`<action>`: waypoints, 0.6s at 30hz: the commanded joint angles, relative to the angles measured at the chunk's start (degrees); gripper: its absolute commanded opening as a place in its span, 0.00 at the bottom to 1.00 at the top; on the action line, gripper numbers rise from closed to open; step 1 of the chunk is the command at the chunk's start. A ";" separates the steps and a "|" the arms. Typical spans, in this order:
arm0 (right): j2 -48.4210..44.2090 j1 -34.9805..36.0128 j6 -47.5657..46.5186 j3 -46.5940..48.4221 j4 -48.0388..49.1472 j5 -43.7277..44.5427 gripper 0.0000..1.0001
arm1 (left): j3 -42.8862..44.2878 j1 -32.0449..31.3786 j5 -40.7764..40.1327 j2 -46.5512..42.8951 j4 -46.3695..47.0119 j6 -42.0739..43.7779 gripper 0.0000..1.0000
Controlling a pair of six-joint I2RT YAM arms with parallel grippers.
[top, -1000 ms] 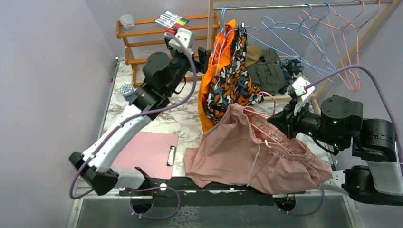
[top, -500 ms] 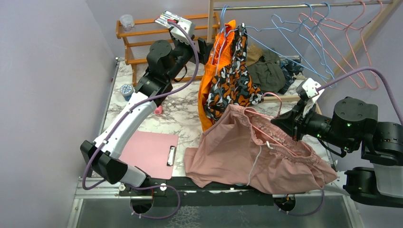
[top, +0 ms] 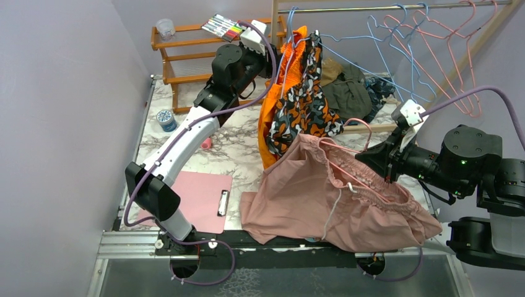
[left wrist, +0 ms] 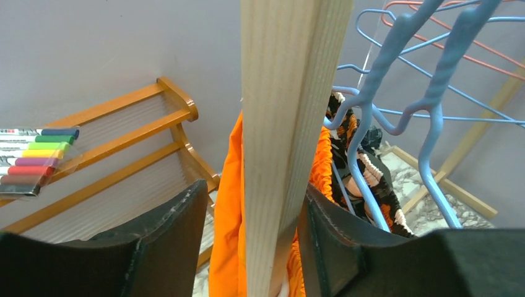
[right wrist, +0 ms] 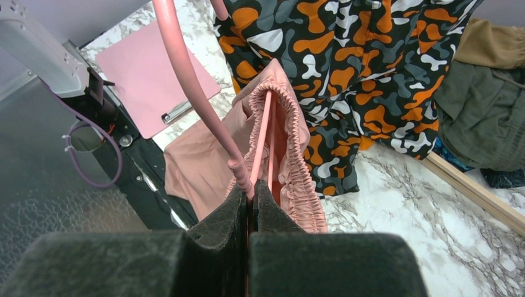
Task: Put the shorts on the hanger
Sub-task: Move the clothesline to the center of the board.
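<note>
The dusty-pink shorts [top: 322, 198] hang by their gathered waistband [right wrist: 291, 142] from the pink wire hanger [right wrist: 186, 74], with their lower part resting on the table's front edge. The hanger's hook [top: 369, 131] points up. My right gripper [right wrist: 252, 185] is shut on the hanger's neck, right of the shorts [top: 385, 173]. My left gripper [left wrist: 255, 185] is up at the back, jaws either side of the rack's wooden post [left wrist: 285, 93]. The right finger is against the post. The left finger stands off it with a gap.
An orange garment [top: 272, 117] and a camouflage garment [top: 306, 105] hang on blue hangers beside the post. Empty blue [top: 371, 49] and pink hangers [top: 446, 55] hang on the rail. A wooden shelf [top: 186, 43] holds markers [top: 224, 26]. A pink clipboard [top: 189, 198] lies front left; dark clothes [top: 350, 90] are piled behind.
My left arm has swung down and right to the rack post, its jaws narrowing. My right gripper has drifted right and slightly up, carrying the hanger and shorts.
</note>
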 commanded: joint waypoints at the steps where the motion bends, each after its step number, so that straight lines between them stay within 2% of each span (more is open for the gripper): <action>1: 0.39 0.03 0.24 1.80 0.23 -1.17 0.01 | 1.52 0.37 0.42 -0.59 2.44 -0.08 0.51; 8: 1.70 0.05 0.30 3.89 -2.20 -1.45 0.01 | -2.99 0.37 -3.26 -4.86 4.01 2.96 0.21; 15: 2.16 0.05 0.25 4.04 -2.08 -1.61 0.01 | -3.49 0.37 -6.88 -7.62 2.29 6.34 0.12; 18: 2.54 0.04 -0.12 4.47 -2.06 -1.83 0.01 | -2.40 0.36 -8.37 -8.14 0.61 7.30 0.01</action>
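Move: Between the left hand's open fingers, about 1 cm ahead and 1 cm right of the hand point, stands the clothesline's wooden left post. The orange shorts hang some 3 cm farther out and 5 cm right of the hand, with the camo shorts 2 cm out and 10 cm right, both around 16 cm below. The marker pack is roughly 12 cm ahead, 15 cm left and 12 cm lower. From the right hand, the post is about 30 cm ahead and 17 cm left, at its own height. Closing around the wooden post, the left fingers go from over half open to about a third, stopping with the post pinched between them. The left hand hardly shifts while they shut, then draws the clothesline left about 1.5 cm and back about 1 cm, turning barely at all and keeping its grip. ##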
